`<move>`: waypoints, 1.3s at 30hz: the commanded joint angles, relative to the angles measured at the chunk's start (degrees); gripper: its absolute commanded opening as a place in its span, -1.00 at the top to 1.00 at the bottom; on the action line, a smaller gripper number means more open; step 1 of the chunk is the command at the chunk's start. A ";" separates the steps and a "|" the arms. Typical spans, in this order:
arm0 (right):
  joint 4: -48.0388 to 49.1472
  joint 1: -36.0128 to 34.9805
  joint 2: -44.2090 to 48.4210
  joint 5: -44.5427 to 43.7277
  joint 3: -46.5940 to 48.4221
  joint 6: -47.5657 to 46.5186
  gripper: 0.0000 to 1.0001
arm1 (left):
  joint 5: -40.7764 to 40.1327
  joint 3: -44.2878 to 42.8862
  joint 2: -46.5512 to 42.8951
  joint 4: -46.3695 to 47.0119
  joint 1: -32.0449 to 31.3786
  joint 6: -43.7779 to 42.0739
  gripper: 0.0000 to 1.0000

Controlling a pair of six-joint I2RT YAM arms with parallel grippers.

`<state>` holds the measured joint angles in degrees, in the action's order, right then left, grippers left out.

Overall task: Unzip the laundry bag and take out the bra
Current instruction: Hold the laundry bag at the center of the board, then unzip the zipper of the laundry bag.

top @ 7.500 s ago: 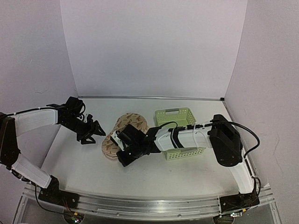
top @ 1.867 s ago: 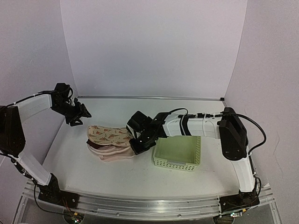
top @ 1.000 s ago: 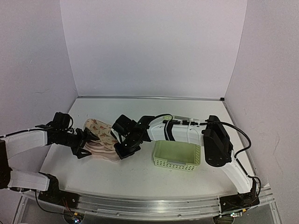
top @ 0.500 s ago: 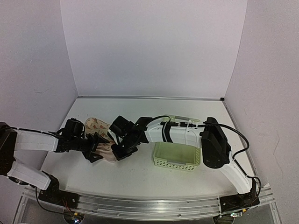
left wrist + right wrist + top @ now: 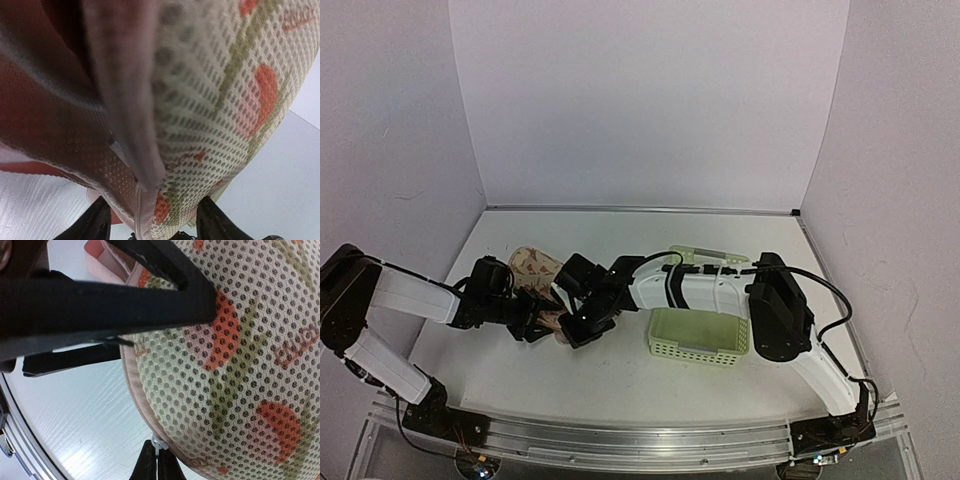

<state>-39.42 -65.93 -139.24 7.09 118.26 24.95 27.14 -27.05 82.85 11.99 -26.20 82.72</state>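
The laundry bag [image 5: 533, 268] lies left of centre, cream mesh printed with red and green motifs. My left gripper [image 5: 538, 322] is at its near edge. In the left wrist view the laundry bag's rim [image 5: 145, 200] fills the gap between my two black fingers [image 5: 98, 221], and they are still open around it, closing. Dark red fabric, the bra [image 5: 35, 115], shows inside the bag on the left. My right gripper [image 5: 576, 330] is shut on the small white zip pull [image 5: 159, 446] at the laundry bag's [image 5: 235, 365] rim, with its tips [image 5: 157, 462] together.
A pale green slatted basket [image 5: 700, 335] stands right of the bag, under my right arm [image 5: 690, 285]. The left gripper's black fingers [image 5: 125, 295] cross the top of the right wrist view. White walls close in the table on three sides.
My left arm has swung right to the bag's near edge and its jaws have narrowed around the rim. My right gripper has stayed shut at the zip, shifting slightly left.
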 commanded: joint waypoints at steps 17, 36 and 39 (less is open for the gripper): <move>3.47 -0.38 6.65 0.10 -4.91 0.46 1.00 | -1.14 -1.21 0.18 5.42 -0.26 0.47 1.00; 4.34 -0.34 13.96 -4.75 -16.17 -2.99 1.00 | 8.02 3.30 -5.76 0.25 5.62 -10.15 1.00; 4.80 -0.34 15.45 -4.91 -18.17 -5.00 1.00 | 8.40 1.13 -7.28 -9.20 7.02 -16.60 1.00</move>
<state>-35.14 -65.95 -129.16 3.81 102.17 22.85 33.63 -23.88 78.35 12.19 -21.10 74.81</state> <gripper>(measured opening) 0.010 0.026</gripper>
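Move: The laundry bag's near edge already stands between the left hand's open fingers, practically at the hand point; the bag's middle lies roughly 6 cm ahead of that hand. The basket is some 32 cm to the left hand's right and 3 cm farther out. The right hand already pinches the zipper pull at its fingertips; from it the bag's middle is about 9 cm ahead and 6 cm left, and the basket 6 cm ahead and 27 cm right. Nearly in place, the left hand shuts its fingers onto the bag's edge and holds, while the right hand, keeping its pinch on the zipper pull, dips about 1 cm. Then they part: the right hand comes back up and travels some 4 cm right, away from the left fingers, while the left, still gripping, draws 2 cm left and 1 cm up. ##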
